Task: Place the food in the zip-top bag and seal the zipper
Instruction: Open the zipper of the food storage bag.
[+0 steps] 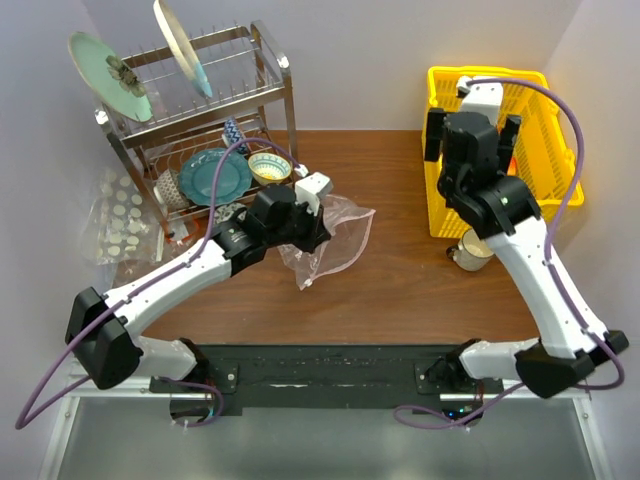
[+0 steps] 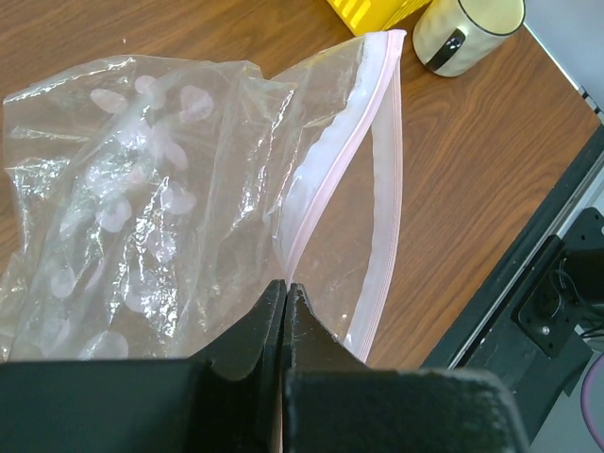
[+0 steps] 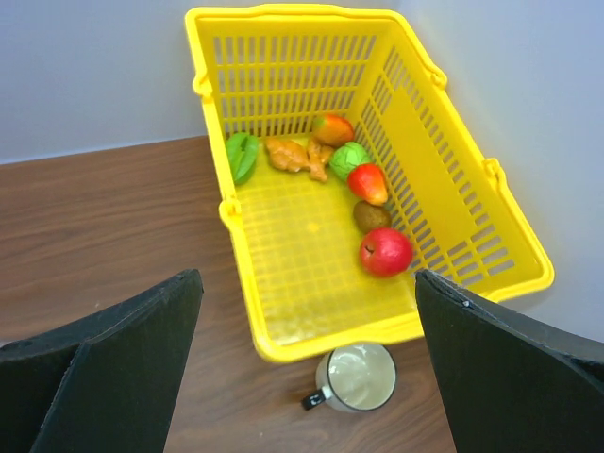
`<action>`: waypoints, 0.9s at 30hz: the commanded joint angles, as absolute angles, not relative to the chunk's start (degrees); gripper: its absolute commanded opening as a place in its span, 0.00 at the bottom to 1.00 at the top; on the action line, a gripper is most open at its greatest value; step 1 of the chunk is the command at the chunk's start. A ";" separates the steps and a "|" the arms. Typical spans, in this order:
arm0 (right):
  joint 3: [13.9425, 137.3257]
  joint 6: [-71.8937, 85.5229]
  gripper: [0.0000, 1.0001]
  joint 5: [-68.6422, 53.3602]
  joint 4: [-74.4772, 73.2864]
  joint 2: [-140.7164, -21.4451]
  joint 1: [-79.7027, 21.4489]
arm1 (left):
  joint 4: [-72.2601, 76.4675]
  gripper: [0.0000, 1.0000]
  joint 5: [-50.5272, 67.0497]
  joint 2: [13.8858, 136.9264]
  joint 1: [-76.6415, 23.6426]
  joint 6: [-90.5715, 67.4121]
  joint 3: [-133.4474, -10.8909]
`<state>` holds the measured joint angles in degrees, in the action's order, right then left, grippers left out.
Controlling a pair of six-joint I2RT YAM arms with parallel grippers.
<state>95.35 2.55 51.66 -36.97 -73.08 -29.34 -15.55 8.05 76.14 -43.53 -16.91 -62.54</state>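
The zip-top bag hangs crumpled from my left gripper above the brown table, its mouth standing open in the left wrist view. Its pink zipper runs down toward my left gripper, which is shut on the bag's mouth edge. From above, that left gripper sits at the bag's left side. The food lies in a yellow basket: a red apple, a brown fruit, a red-orange fruit, a green cabbage, a tan ginger root and a green leaf. My right gripper hangs open above the basket, holding nothing.
A cream mug stands just in front of the basket. A metal dish rack with plates and bowls fills the back left. Beside it lies another clear bag with white discs.
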 commanded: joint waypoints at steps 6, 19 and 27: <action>101.68 12.46 0.99 36.93 -35.59 -82.96 -12.60 | -10.29 0.00 4.49 74.45 -43.42 -14.42 -60.31; 103.80 29.79 0.98 5.83 -28.84 -102.19 7.46 | 1.38 0.00 4.13 70.75 -43.24 -12.31 -52.65; 111.60 34.27 0.95 -7.20 -22.78 -118.29 11.60 | 2.20 0.00 6.06 72.68 -43.33 -9.23 -52.29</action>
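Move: The chicken drumstick in the yellow basket lies roughly 31 cm ahead of the right hand, 10 cm to its right and 39 cm below. The green star fruit is about 5 cm left of it, the cabbage 10 cm right of it, both level with it in depth; the apple is some 13 cm nearer and 12 cm right of it. From the left hand, the drumstick is about 38 cm ahead, 43 cm right and 18 cm below. Open right hand dives some 35 cm down, forward and right into the basket, rolling left-side-up; left keeps bag pinched. ##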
